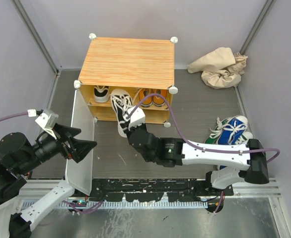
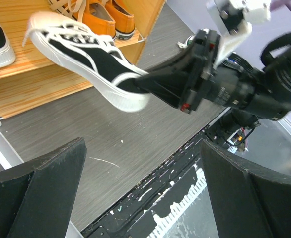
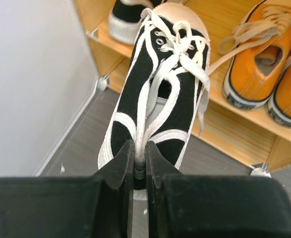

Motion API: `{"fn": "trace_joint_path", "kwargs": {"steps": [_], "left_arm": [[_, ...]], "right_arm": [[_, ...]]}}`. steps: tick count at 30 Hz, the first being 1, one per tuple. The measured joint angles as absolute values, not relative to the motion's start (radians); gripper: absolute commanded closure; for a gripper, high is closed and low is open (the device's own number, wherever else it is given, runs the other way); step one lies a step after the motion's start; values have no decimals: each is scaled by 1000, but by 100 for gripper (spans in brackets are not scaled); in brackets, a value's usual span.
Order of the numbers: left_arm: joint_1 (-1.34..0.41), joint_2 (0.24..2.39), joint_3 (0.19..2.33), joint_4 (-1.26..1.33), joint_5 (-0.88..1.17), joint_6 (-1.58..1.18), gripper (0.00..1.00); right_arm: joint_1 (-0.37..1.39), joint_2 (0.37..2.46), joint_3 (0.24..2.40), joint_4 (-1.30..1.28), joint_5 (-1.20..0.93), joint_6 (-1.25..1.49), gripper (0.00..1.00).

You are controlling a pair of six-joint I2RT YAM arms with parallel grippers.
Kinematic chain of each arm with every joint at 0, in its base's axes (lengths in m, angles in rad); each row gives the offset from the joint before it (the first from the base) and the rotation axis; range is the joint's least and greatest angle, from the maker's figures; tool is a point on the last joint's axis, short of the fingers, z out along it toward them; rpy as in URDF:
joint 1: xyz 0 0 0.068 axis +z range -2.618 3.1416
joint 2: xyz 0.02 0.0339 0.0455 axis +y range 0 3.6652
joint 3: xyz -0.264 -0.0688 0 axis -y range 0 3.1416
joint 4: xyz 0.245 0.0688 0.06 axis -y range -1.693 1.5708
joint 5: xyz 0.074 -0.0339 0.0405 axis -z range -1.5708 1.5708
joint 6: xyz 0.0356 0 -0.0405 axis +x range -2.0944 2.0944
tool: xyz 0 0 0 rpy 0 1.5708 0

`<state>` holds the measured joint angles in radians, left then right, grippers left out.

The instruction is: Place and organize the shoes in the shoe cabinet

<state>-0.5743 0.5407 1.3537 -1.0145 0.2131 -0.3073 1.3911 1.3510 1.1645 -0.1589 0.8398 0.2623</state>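
Note:
The shoe cabinet (image 1: 128, 59) stands at the back with its white door (image 1: 81, 144) swung open toward me. My right gripper (image 1: 127, 128) is shut on the heel of a white-and-black shoe (image 1: 119, 110) and holds it in the air, toe toward the shelf. The wrist view shows the right gripper (image 3: 139, 154) pinching the shoe (image 3: 160, 94) at its heel. Its partner (image 1: 101, 93) sits at the shelf's left end and an orange pair (image 1: 153, 98) at the right end. A blue pair (image 1: 232, 130) lies on the floor at right. My left gripper (image 1: 88, 146) is open beside the door.
A crumpled beige cloth bag (image 1: 220, 67) lies at the back right. Grey walls close in on both sides. The left wrist view looks past the left gripper (image 2: 141, 144) at the held shoe (image 2: 86, 54) and the floor's front edge.

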Motion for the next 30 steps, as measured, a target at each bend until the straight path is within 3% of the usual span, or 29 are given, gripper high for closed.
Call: {"fn": "trace_joint_path", "kwargs": {"steps": [10,22,30], "left_arm": [[-574,541,1354,-1015,214,-307,2],[-574,544,1354,-1015,232,-299,2],[-574,545,1348,-1015,232,-294,2]], "right_arm": [[1143,1581,1253,70,801,192,99],[1084,1878,1492,308,838,60,99],[1069,2010,1522,397,924,4,99]]}}
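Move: The right hand holds the black-and-white shoe by its heel end, toe leading. Its free place on the cabinet's upper shelf is about 25 cm ahead, 6 cm left and some 9 cm lower. The other black shoe stands some 26 cm ahead and 17 cm left of this hand, the orange pair about 26 cm ahead and 13 cm right. From the left hand, that place is roughly 38 cm ahead, 17 cm right and 19 cm below. Drive the right gripper about 20 cm forward into the cabinet, under its top board, keeping the fingers pinched on the heel. Ease left some 6 cm, mostly in the second half, and sink about 4 cm towards the upper shelf at the end. Meanwhile turn the hand some 20 degrees clockwise and tip the fingers slightly up, so the toe enters between the other black shoe and the orange pair. ##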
